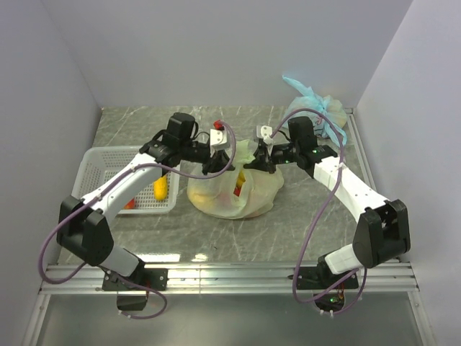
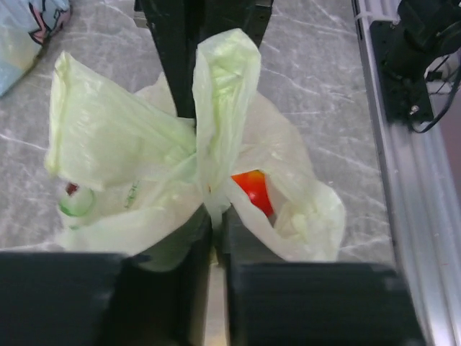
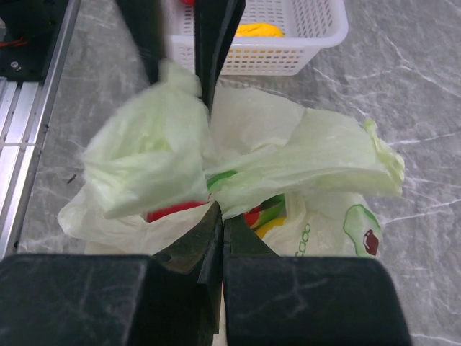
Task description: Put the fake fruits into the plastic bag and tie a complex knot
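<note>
The pale green plastic bag (image 1: 234, 193) sits mid-table, bulging with fake fruits; a red one (image 2: 252, 189) and red and yellow ones (image 3: 176, 210) show through it. Its two handle ears stand up and meet in a tight gathered twist, the knot (image 2: 207, 186). From the left, my left gripper (image 1: 216, 170) reaches the bag top, its jaws (image 2: 215, 220) pinched on a handle strip just below the twist. Opposite it, my right gripper (image 1: 261, 164) is shut on the bag's plastic (image 3: 225, 210) under the ears. Each wrist view has the other gripper's black fingers (image 2: 194, 50) behind the ears.
A white slatted basket (image 1: 108, 162) stands left of the bag with a yellow fruit (image 1: 160, 189) and a red piece inside. A light blue tied bag (image 1: 317, 112) lies at the back right corner. Aluminium rails (image 1: 230, 277) run along the near edge.
</note>
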You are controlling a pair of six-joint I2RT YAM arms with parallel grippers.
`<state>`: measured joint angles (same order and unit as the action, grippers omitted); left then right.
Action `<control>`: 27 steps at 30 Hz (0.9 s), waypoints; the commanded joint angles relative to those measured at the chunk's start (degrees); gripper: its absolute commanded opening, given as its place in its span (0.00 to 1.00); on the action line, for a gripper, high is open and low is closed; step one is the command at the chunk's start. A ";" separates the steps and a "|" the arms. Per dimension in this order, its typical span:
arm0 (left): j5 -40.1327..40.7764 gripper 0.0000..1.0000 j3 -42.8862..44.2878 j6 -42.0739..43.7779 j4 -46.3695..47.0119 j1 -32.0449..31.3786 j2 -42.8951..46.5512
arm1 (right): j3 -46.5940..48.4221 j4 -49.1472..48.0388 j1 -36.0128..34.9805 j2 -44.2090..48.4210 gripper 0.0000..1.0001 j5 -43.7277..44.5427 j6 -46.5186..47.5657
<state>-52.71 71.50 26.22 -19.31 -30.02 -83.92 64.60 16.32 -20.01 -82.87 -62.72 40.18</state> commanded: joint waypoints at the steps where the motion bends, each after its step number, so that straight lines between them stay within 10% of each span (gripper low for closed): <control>1: -4.40 0.11 4.60 1.11 1.13 0.14 -1.42 | 2.73 -0.14 -0.20 -0.27 0.00 0.31 1.30; 5: -7.76 0.00 5.05 1.64 -0.72 -0.39 -1.77 | 3.16 -1.73 0.23 -0.63 0.03 2.16 -1.07; 9: -6.79 0.00 4.17 3.40 -2.75 -0.30 -1.34 | 1.86 -3.90 3.56 2.53 0.78 3.39 -4.14; 11: -6.88 0.00 3.82 3.31 -2.75 -0.04 -0.63 | -0.34 -4.54 5.50 5.78 0.89 3.31 -4.85; 19: -7.67 0.00 4.34 3.14 -4.15 0.58 -0.10 | -0.70 5.39 10.61 8.17 0.91 1.64 4.02; 27: -9.52 0.00 7.24 3.75 -7.23 0.40 -1.42 | -1.06 -7.42 6.65 1.14 0.87 2.51 -3.35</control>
<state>-58.92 75.16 28.38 -25.19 -29.56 -86.13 63.40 16.03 -11.99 -79.72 -60.40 40.21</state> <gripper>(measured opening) 0.012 0.891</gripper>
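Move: The plastic bag is gathered between the two grippers. The tuft between the left finger pads is right at the left hand point and about 4 cm left of the right hand point, level in depth and height. The flap still pinched by the right fingers sticks out, its middle some 3 cm ahead of the right hand point and 1 cm to its left. The red fruit in the bag mouth lies roughly 6 cm back from the right hand point, 3 cm left and 9 cm below. The bag's tuft is pinched fully shut by the left fingers, which then hold it nearly in place. The right fingers spread wide and let go of the flap; that hand backs off to the right about 7 cm, with some 3 cm forward and up, turning clockwise about 15 degrees. It then comes back roughly 2 cm left and down towards the bag, still open. ##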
